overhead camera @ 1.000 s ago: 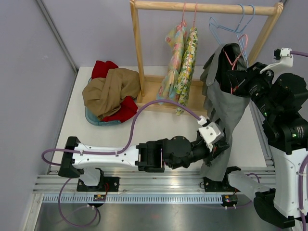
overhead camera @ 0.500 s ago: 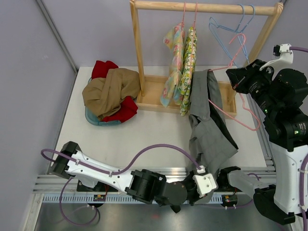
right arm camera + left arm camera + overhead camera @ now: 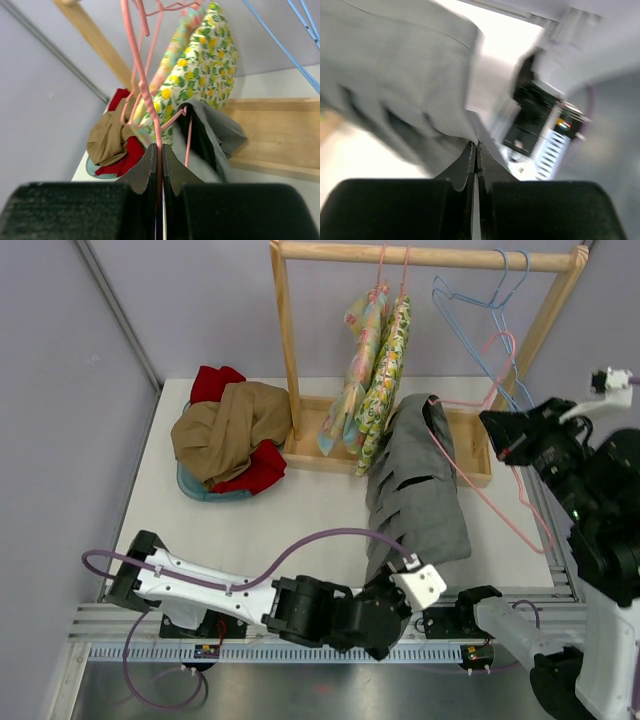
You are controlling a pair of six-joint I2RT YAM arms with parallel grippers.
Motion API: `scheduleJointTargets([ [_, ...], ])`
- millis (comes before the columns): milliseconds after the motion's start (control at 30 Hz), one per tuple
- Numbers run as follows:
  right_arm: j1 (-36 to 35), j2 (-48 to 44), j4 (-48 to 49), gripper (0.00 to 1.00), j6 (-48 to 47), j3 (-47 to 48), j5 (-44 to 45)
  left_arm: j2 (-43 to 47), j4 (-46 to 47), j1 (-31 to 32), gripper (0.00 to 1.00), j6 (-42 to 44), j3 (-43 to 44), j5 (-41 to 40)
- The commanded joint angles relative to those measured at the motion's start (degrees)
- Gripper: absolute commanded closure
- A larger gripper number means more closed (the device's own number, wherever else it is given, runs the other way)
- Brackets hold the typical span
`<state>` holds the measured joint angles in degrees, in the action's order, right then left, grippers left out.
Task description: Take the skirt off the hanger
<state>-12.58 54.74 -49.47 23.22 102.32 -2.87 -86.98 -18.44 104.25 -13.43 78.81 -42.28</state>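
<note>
The grey skirt (image 3: pixel 415 490) lies stretched from the wooden rack's base towards the near rail. Its waist still hangs on one end of the pink hanger (image 3: pixel 480 495). My left gripper (image 3: pixel 388 580) is raised above the table's near edge, shut on the skirt's hem; the left wrist view shows the fabric (image 3: pixel 395 75) pinched at the tips (image 3: pixel 475 144). My right gripper (image 3: pixel 497 435) holds the hanger up at the right. In the right wrist view its jaws (image 3: pixel 159 148) are shut on the pink wire (image 3: pixel 137 75), with the skirt's waist (image 3: pixel 220 130) just beyond.
A wooden rack (image 3: pixel 290 340) stands at the back with two floral garments (image 3: pixel 375 360) and blue hangers (image 3: pixel 480 310) on its rail. At the left, a pile of tan and red clothes (image 3: pixel 225 435) fills a blue basin. An aluminium rail (image 3: pixel 250 625) runs along the near edge.
My left gripper has pulled the skirt's hem down towards the near rail, so the skirt now lies stretched out. The right gripper has moved the hanger to the right.
</note>
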Motion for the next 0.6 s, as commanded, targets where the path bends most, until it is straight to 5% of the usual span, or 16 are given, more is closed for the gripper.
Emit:
scheduleJointTargets([
  [0,0.3,-9.1,2.0,1.0,-1.3,-1.6,-6.6,5.7,-5.4,-5.1,1.0,4.3,4.9,-7.5],
  [267,0.3,-19.8,-5.1,1.0,-4.3,4.9,-1.9,21.7,-14.5,-22.4,1.0,13.0,5.2,-13.5],
  [567,0.2,-19.8,-0.4,1.0,-2.1,-2.6,1.0,27.9,-10.0,-33.3,1.0,28.6,14.1,-12.5],
])
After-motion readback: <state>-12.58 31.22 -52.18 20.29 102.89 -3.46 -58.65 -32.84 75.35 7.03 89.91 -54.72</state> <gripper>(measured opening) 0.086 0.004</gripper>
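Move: The clothes pile on the blue tray, where the left hand is taking the grey skirt, lies about 48 cm ahead of that hand, some 40 cm to its left and about 22 cm lower. From the same hand, the lemon-print garment hangs about 48 cm ahead, neither left nor right, 4 cm higher; the emptying pink hanger is roughly 18 cm ahead, 18 cm right and 16 cm higher. From the right hand, the skirt's middle is level fore-and-aft, about 8 cm left and 22 cm below. The grey skirt, still pinched in the left hand's shut fingers, is swept off the hanger's end: the left hand shoots forward, then bears left and climbs towards the clothes pile, about 25 cm left and 20 cm each forward and up, turning some 35 degrees counter-clockwise. The right hand keeps its grip on the pink hanger, pulls it back about 19 cm, away from the rack, tipping up some 25 degrees, then eases forward slightly. ##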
